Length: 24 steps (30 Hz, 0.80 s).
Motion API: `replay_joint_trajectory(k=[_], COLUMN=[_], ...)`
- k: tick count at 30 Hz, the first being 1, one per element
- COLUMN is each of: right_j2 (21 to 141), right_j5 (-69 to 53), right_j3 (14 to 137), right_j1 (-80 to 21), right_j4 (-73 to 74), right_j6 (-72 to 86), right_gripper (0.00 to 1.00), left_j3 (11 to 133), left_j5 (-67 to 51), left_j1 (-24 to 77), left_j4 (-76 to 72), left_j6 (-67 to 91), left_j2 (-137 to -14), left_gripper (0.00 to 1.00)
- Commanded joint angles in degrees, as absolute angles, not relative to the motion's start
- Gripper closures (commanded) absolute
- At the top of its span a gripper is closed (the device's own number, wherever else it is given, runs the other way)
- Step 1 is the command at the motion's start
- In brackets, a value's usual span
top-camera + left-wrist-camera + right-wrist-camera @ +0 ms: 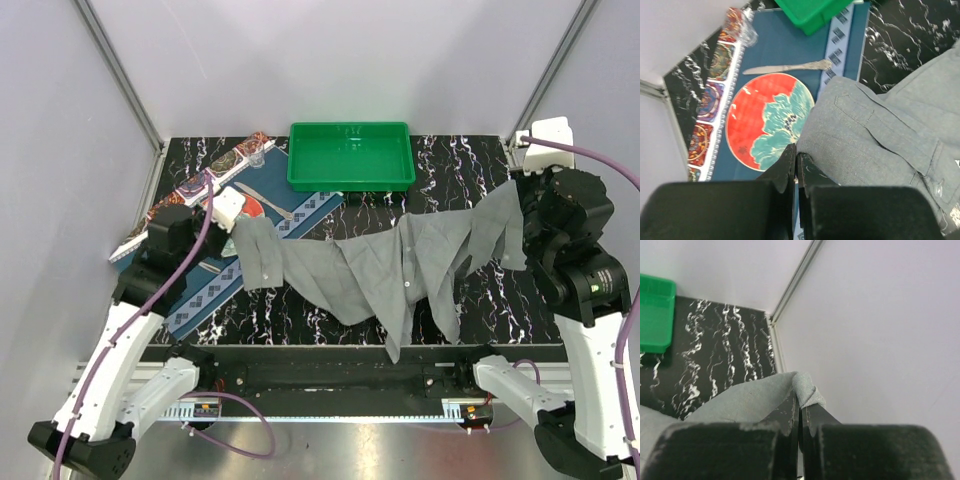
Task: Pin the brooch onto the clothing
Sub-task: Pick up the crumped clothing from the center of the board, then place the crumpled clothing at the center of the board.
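The clothing (400, 260), a plain grey button-up shirt, hangs stretched across the table between my two grippers, with a fold drooping toward the front edge. My left gripper (240, 224) is at its left end. In the left wrist view the left gripper (796, 152) has its jaws shut at the very edge of the clothing (880, 135). My right gripper (515, 200) holds the right end raised. In the right wrist view the right gripper (800, 401) is shut on a bunched fold of the clothing (740, 402). The brooch is out of view.
A green tray (350, 155) stands at the back centre. On the left lies a dark blue placemat (220, 290) with a red-and-teal plate (765, 120), a metal utensil (785, 66) and a small clear cup (747, 32). White walls close in both sides.
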<state>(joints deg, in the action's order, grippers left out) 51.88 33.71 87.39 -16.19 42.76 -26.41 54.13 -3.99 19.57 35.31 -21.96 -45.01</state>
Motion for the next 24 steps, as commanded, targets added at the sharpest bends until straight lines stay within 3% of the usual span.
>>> replay_joint_trajectory(k=[1, 9, 15, 18, 20, 24], right_j2=[52.4, 46.9, 42.3, 42.6, 47.0, 63.0], right_j5=[38.5, 38.2, 21.4, 19.0, 18.4, 13.5], right_j3=[90.4, 78.3, 67.5, 63.7, 64.9, 79.7], right_j1=[-16.3, -16.1, -16.1, -16.2, -16.2, -12.0], right_j4=[35.5, 36.1, 53.0, 48.3, 42.3, 37.6], right_j6=[-34.4, -36.1, -33.2, -37.6, -40.4, -41.8], right_gripper=[1.0, 1.0, 1.0, 1.0, 1.0, 1.0], left_j3=[61.6, 62.9, 55.8, 54.7, 57.2, 70.7], left_j5=[-5.7, -11.2, -23.0, -19.5, -14.6, -10.2], left_j1=[17.6, 15.7, 15.8, 15.8, 15.7, 14.7], left_j4=[32.4, 39.4, 52.5, 48.2, 40.6, 33.2], left_j6=[-21.6, -27.8, -43.0, -39.3, -34.6, -26.8], left_j2=[-43.5, -39.8, -34.2, -38.5, -44.7, -58.2], left_gripper=[1.0, 1.0, 1.0, 1.0, 1.0, 1.0])
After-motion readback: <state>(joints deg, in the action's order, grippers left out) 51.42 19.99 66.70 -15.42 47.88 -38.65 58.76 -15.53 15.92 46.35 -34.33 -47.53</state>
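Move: Both hands already hold the clothing spread between them. The open middle of the board lies about 33 cm to the left hand's right, level ahead and 22 cm below; the plate is some 10 cm ahead and 2 cm left of that hand, and the green tray 30 cm ahead and 33 cm right. From the right hand, the board's middle is about 37 cm left, level ahead and 42 cm down, with the tray 30 cm farther out, also 37 cm left. Clothing still pinched, right sinks some 16 cm towards the table, tipping down; left rises 7 cm, then sinks. ##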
